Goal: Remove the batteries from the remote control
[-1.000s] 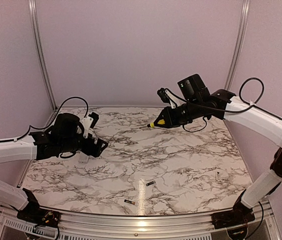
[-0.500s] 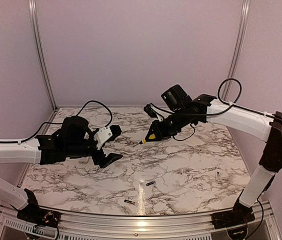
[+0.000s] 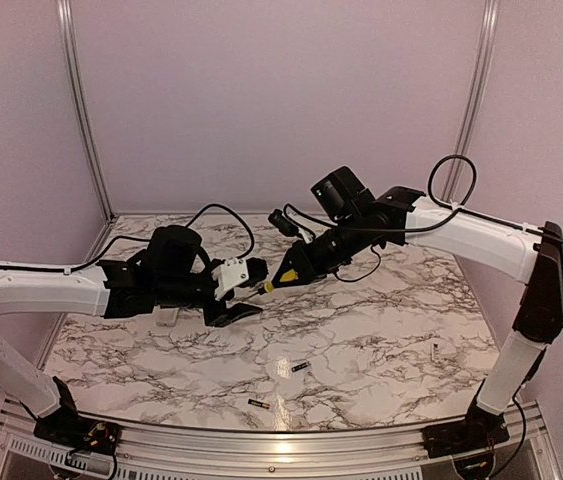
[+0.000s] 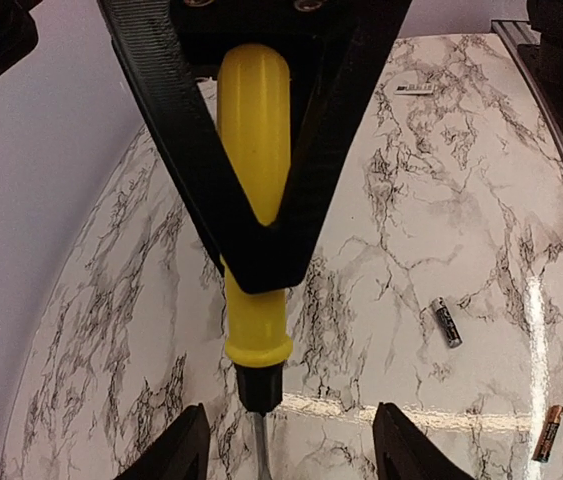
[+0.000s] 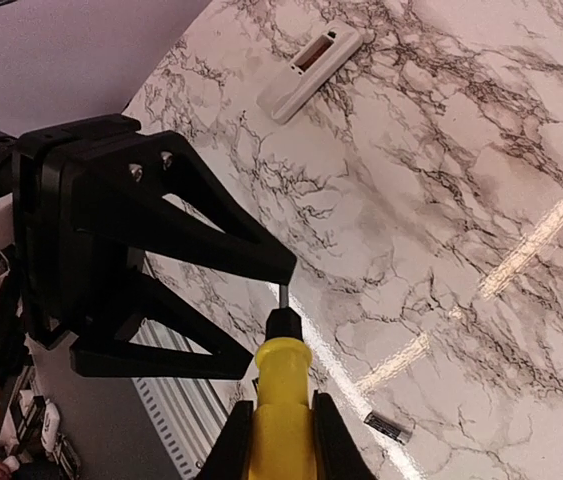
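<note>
The white remote control (image 5: 311,68) lies at the far left with its dark recess facing up; from above it (image 3: 166,321) mostly hides under my left arm. Two dark batteries (image 3: 301,367) (image 3: 258,404) lie loose near the front edge; both show in the left wrist view (image 4: 446,322) (image 4: 547,433). My right gripper (image 3: 301,262) (image 5: 279,425) is shut on a yellow-handled screwdriver (image 3: 286,272) (image 4: 251,200) held above mid-table. My left gripper (image 3: 258,288) (image 4: 293,455) is open, and the screwdriver's thin shaft passes between its jaws without touching them.
A small pale piece (image 3: 433,350) (image 4: 416,88) lies on the marble table (image 3: 381,310) at the right. Metal frame rails (image 3: 281,440) run along the front edge, and purple walls close the back and sides.
My left arm swung right toward mid-table and its jaws narrowed. My right arm brought the screwdriver down and left, so its tip now sits between the left jaws.
</note>
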Available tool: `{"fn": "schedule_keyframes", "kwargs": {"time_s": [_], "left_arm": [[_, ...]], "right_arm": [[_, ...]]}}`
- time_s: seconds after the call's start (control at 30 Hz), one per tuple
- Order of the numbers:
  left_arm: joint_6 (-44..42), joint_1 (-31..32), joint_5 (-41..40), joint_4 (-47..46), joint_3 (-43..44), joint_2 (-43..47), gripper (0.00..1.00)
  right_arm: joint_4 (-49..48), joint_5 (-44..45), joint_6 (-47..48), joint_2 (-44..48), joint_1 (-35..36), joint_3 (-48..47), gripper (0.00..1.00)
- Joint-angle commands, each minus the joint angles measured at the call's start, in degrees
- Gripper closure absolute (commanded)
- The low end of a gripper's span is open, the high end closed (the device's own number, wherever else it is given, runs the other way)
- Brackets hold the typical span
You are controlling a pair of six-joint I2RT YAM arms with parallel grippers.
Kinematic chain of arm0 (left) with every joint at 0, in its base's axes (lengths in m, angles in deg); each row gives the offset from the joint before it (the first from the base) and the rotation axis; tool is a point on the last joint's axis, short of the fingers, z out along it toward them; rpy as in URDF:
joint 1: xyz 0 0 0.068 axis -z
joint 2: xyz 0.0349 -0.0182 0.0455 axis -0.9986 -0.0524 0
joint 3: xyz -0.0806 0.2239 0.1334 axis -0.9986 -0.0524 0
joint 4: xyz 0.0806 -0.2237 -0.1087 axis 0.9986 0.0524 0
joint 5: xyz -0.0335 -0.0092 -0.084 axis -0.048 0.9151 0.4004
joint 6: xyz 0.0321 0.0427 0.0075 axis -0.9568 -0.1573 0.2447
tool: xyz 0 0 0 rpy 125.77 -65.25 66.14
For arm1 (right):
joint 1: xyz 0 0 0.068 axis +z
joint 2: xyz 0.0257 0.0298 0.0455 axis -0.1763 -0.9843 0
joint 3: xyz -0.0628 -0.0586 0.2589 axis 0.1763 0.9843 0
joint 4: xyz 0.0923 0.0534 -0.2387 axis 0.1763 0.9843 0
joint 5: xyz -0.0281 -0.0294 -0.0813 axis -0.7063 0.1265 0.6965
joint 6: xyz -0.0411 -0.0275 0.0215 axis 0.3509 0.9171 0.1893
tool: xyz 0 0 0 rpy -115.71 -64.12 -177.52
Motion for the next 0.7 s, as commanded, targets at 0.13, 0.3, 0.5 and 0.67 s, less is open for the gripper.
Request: {"fn": "schedule_keyframes", "kwargs": {"time_s": [0.13,0.3,0.5,0.67], "left_arm": [[-1.4,0.7,1.0,-4.0,4.0,-4.0,0.46],[-2.3,0.7,2.0,-4.4,5.1,-5.7,0.58],[-2.7,0.7,2.7,-4.2,6.0,-6.4,0.78],[-2.3,0.8,2.9,-3.5,5.9,-6.3,0.95]], "right_arm": [[-2.1,-2.6,-0.6,-1.4,0.8,-2.8,1.0],[-2.2,-2.3,-1.1,-1.4,1.1,-2.7,1.0],[-2.1,-2.1,-1.5,-1.2,1.1,-2.5,1.0],[-1.8,-2.0,-1.3,-1.1,1.2,-2.6,1.0]]}}
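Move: The yellow screwdriver, held by the right hand, lies with its middle some 3 cm to the left hand's right and about 1 cm ahead, at about its height; its shaft already points between the left hand's open fingers. On the table about 17 cm below the left hand are one battery 10 cm right and 8 cm back, another 1 cm right and 17 cm back, and the remote control 21 cm left and 10 cm ahead. From the right hand, the screwdriver's middle lies 3 cm left, level fore and aft, and 2 cm lower. The left fingers shut on the screwdriver and pinch it around the front of its yellow handle, next to the right fingertips. To get there the left hand slides about 2.5 cm to the right and 1 cm forward, up along the shaft, with hardly any wrist turn, closing from a bit over half open. The right hand keeps its grip on the handle and holds almost still. ##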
